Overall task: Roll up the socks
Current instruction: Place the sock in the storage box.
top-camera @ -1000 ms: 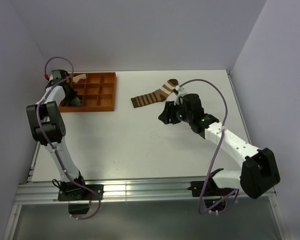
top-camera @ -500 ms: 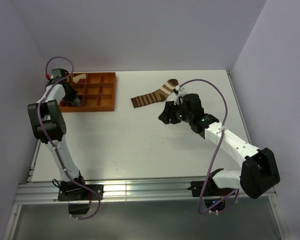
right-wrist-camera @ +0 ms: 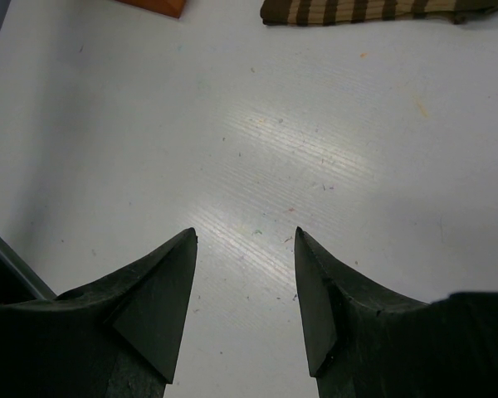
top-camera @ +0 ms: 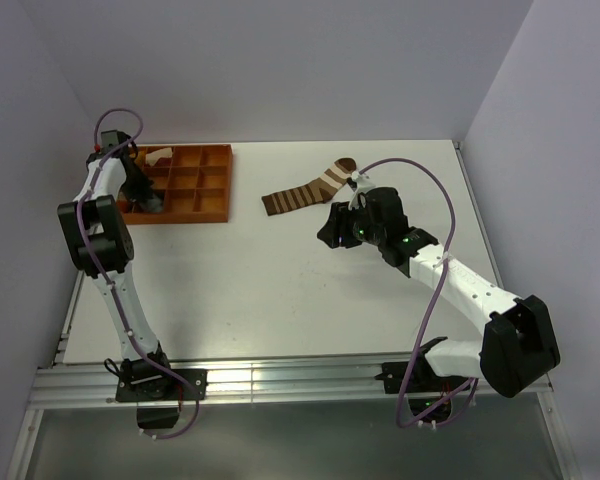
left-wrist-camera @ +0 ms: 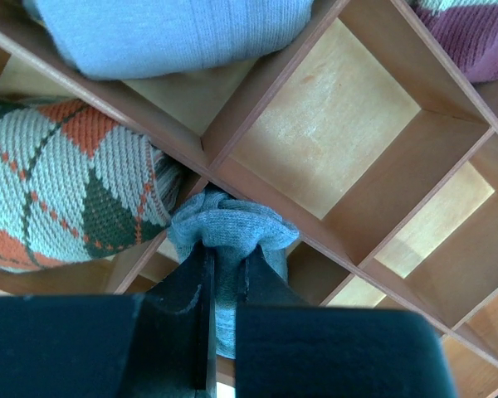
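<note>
My left gripper (left-wrist-camera: pixel 226 253) is shut on a bunched grey sock (left-wrist-camera: pixel 228 228), which sits in a compartment of the wooden tray (left-wrist-camera: pixel 274 83). Seen from above, that gripper (top-camera: pixel 145 195) is at the left end of the tray (top-camera: pixel 195 190). The brown sock with white stripes (top-camera: pixel 310 188) lies flat on the table to the right of the tray. It also shows at the top edge of the right wrist view (right-wrist-camera: pixel 373 10). My right gripper (right-wrist-camera: pixel 245 236) hovers open over bare table just near of it, holding nothing (top-camera: pixel 332 232).
Other tray compartments hold a light blue roll (left-wrist-camera: pixel 174 33), a green and orange argyle roll (left-wrist-camera: pixel 58 191) and a maroon piece (left-wrist-camera: pixel 469 33). A pale cloth (top-camera: pixel 160 155) pokes out at the tray's far left. Walls enclose the table on three sides.
The left arm's wrist has shifted slightly toward the back over the tray's left end. The right arm and the brown sock have not moved.
</note>
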`<state>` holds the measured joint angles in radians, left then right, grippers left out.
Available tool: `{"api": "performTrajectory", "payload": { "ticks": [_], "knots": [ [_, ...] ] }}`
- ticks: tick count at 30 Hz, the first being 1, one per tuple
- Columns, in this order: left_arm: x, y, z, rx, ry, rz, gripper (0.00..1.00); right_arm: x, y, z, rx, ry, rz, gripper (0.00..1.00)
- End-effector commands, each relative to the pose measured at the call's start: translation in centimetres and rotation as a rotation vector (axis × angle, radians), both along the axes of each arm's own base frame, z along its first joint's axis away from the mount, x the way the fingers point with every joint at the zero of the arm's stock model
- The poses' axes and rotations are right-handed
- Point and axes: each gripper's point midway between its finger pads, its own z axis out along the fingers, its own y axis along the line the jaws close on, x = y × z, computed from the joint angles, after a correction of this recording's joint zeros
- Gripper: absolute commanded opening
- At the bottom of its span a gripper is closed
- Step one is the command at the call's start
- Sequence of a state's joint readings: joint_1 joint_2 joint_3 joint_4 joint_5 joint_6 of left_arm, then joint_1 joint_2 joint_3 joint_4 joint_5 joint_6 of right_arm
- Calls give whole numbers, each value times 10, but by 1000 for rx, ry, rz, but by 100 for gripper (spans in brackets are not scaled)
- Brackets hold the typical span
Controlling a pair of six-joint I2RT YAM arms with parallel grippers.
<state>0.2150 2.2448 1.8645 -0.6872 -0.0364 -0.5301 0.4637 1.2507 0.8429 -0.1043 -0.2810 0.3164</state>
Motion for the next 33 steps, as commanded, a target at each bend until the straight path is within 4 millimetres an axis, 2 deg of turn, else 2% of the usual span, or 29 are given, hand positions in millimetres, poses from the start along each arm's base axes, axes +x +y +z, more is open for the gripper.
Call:
{"api": "performTrajectory", "payload": {
  "ticks": [1,7,12,15,18,19,21,22,23,24,25,26,28,29,33],
  "knots": [
    [-67,-48,-83,-185,336,-112,0,7,-2,1,0,-32,-11,58],
    [-92,-57,-106,-231,433,-159,0,6,-2,-1,2,-29,-9,58],
    [-116,-60,-122,-254,522,-195,5,6,-1,-2,7,-25,-6,58],
    [-118,-58,-123,-245,531,-192,6,6,0,-3,11,-21,-1,57],
    [-106,-55,-113,-222,472,-176,14,6,0,-1,13,-25,-1,57],
    [-100,-53,-107,-210,445,-169,23,5,0,-2,9,-23,-2,57],
    [-82,-48,-80,-184,347,-144,32,5,0,-1,8,-26,0,57],
    [-75,-47,-69,-173,314,-139,42,5,0,-1,7,-25,2,57],
    [-64,-42,-49,-148,262,-129,46,5,0,-1,7,-25,2,57],
    [-58,-41,-38,-138,230,-117,50,5,0,-1,7,-25,3,57],
    [-53,-39,-28,-126,205,-113,52,4,0,0,13,-24,3,57],
    [-46,-36,-8,-108,159,-105,54,5,1,0,14,-25,3,57],
    [-38,-32,9,-84,110,-87,57,5,1,0,14,-24,5,57],
    [-33,-29,25,-72,70,-80,57,4,1,0,13,-22,5,57],
    [-21,-26,60,-44,-40,-50,58,5,1,-1,10,-21,4,57]
  ]
}}
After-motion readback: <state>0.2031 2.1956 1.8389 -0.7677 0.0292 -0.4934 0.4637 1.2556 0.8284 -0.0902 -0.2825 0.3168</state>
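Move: The left hand's shut fingertips are on the rolled gray sock, its middle about 2 cm below the hand point, in the near-row compartment, second from the left. The argyle sock fills the next compartment, some 9 cm left and level with it. The light-blue sock lies about 8 cm ahead and 9 cm left, and an empty compartment is 8 cm straight ahead. From the right hand the gray sock is roughly 50 cm left, 20 cm ahead and 14 cm below. Still touching the gray sock with shut fingertips, the left hand presses it down another 1.5 cm or so into its compartment. The fingers then spread to a bit over half open, and the hand rises about 2.5 cm while drawing some 2 cm to the right and 1.5 cm back towards the base. ##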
